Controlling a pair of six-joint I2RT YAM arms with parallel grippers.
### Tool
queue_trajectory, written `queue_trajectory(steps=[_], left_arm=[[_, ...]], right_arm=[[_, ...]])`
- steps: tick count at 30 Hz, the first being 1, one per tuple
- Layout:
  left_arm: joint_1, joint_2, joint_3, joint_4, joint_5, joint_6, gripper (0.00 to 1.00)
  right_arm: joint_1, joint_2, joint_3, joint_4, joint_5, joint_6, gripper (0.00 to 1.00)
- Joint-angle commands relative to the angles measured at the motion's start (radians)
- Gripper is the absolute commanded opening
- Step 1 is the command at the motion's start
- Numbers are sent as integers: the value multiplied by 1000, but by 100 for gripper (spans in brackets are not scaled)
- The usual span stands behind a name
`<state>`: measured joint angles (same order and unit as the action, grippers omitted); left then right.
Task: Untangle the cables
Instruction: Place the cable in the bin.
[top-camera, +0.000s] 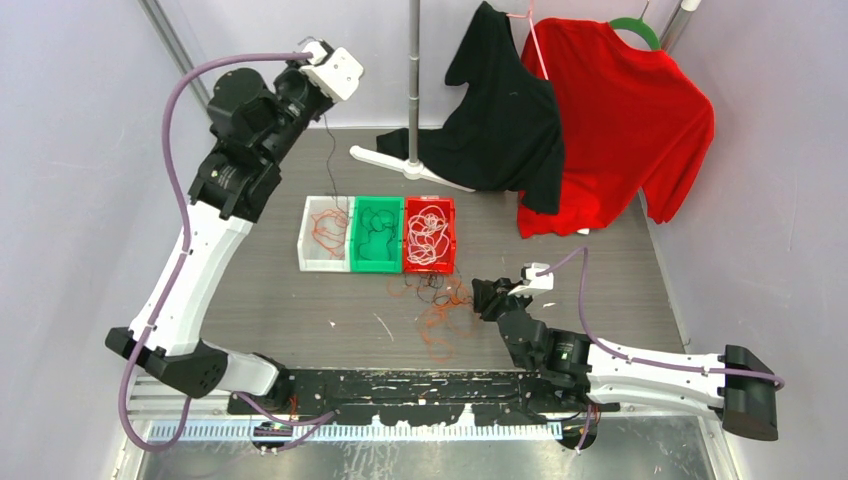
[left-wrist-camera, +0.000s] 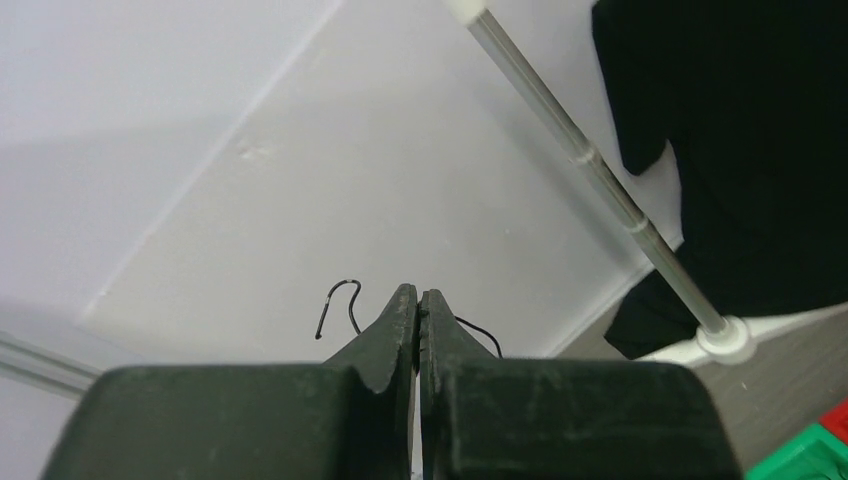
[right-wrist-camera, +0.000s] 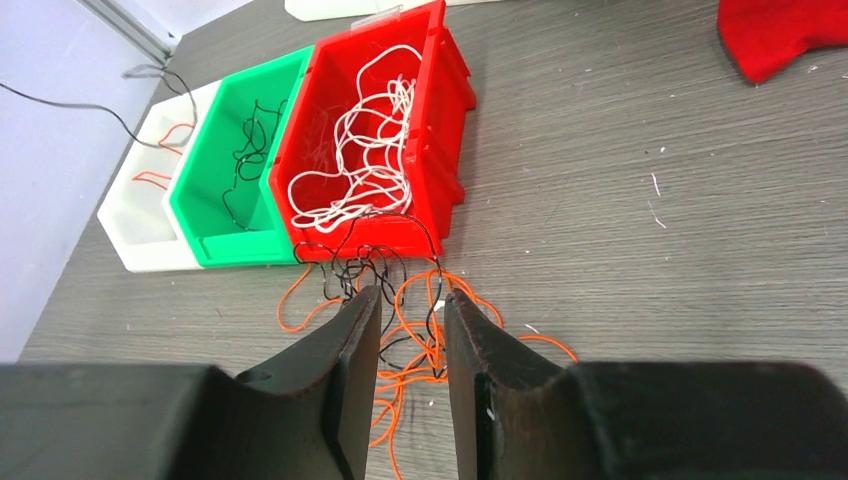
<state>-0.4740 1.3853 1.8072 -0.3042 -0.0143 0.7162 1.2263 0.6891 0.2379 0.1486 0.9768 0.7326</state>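
Note:
A tangle of orange and black cables (top-camera: 438, 312) lies on the table in front of the bins. My right gripper (top-camera: 484, 297) hovers low just right of it. In the right wrist view the right gripper (right-wrist-camera: 410, 295) is open, and the tangle (right-wrist-camera: 425, 335) shows on the table between its fingers, ungripped. My left gripper (top-camera: 318, 95) is raised high at the back left. It is shut (left-wrist-camera: 418, 292) on a thin black cable (left-wrist-camera: 340, 300) whose ends curl out on both sides of the fingertips. That black cable (top-camera: 329, 150) hangs down toward the white bin.
Three bins stand in a row: a white bin (top-camera: 310, 262) with orange cables, a green bin (top-camera: 375, 266) with black cables, a red bin (top-camera: 450, 235) with white cables. A stand (top-camera: 414, 80) with a black shirt (top-camera: 505, 110) and a red shirt (top-camera: 620, 120) is at the back.

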Motion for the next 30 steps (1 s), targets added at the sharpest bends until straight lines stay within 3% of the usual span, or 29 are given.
queue_trajectory(steps=[1,4,21,30], left_arm=[[-7,-1,98,115,15,28,0],[-14,-5,114,82,33,14,0],[-32,-20,-119,7,30,17,0],[-33,29,-273,103,11,37,0]], right_arm=[[-1,-20,19,19,21,7,35],[-1,-25,19,15,23,12,35],[-1,-149,14,-101,53,30,33],[-1,-102,39,-23,45,-15,33]])
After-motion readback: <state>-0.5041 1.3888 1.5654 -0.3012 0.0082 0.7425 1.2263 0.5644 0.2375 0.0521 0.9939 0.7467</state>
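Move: The black cable is pinched high in my left hand; the green bin it is going to lies some 50 cm below, about 6 cm back and 4 cm to the right. The white bin sits about 10 cm left of the green one, the red bin about 10 cm right of it, and the pole's foot stands some 6 cm ahead and 10 cm right of my left hand. From my right hand the green bin is about 12 cm ahead, 20 cm left and 11 cm below. With the fingers still shut on the black cable, my left hand bobs up about 4 cm and a little back. I then sink it steadily, some 15 cm from that peak, easing right and slightly forward and lowering the cable towards the green bin. As I come down, the fingertips tip some 20 degrees downward and the wrist rolls a little, left side up. ##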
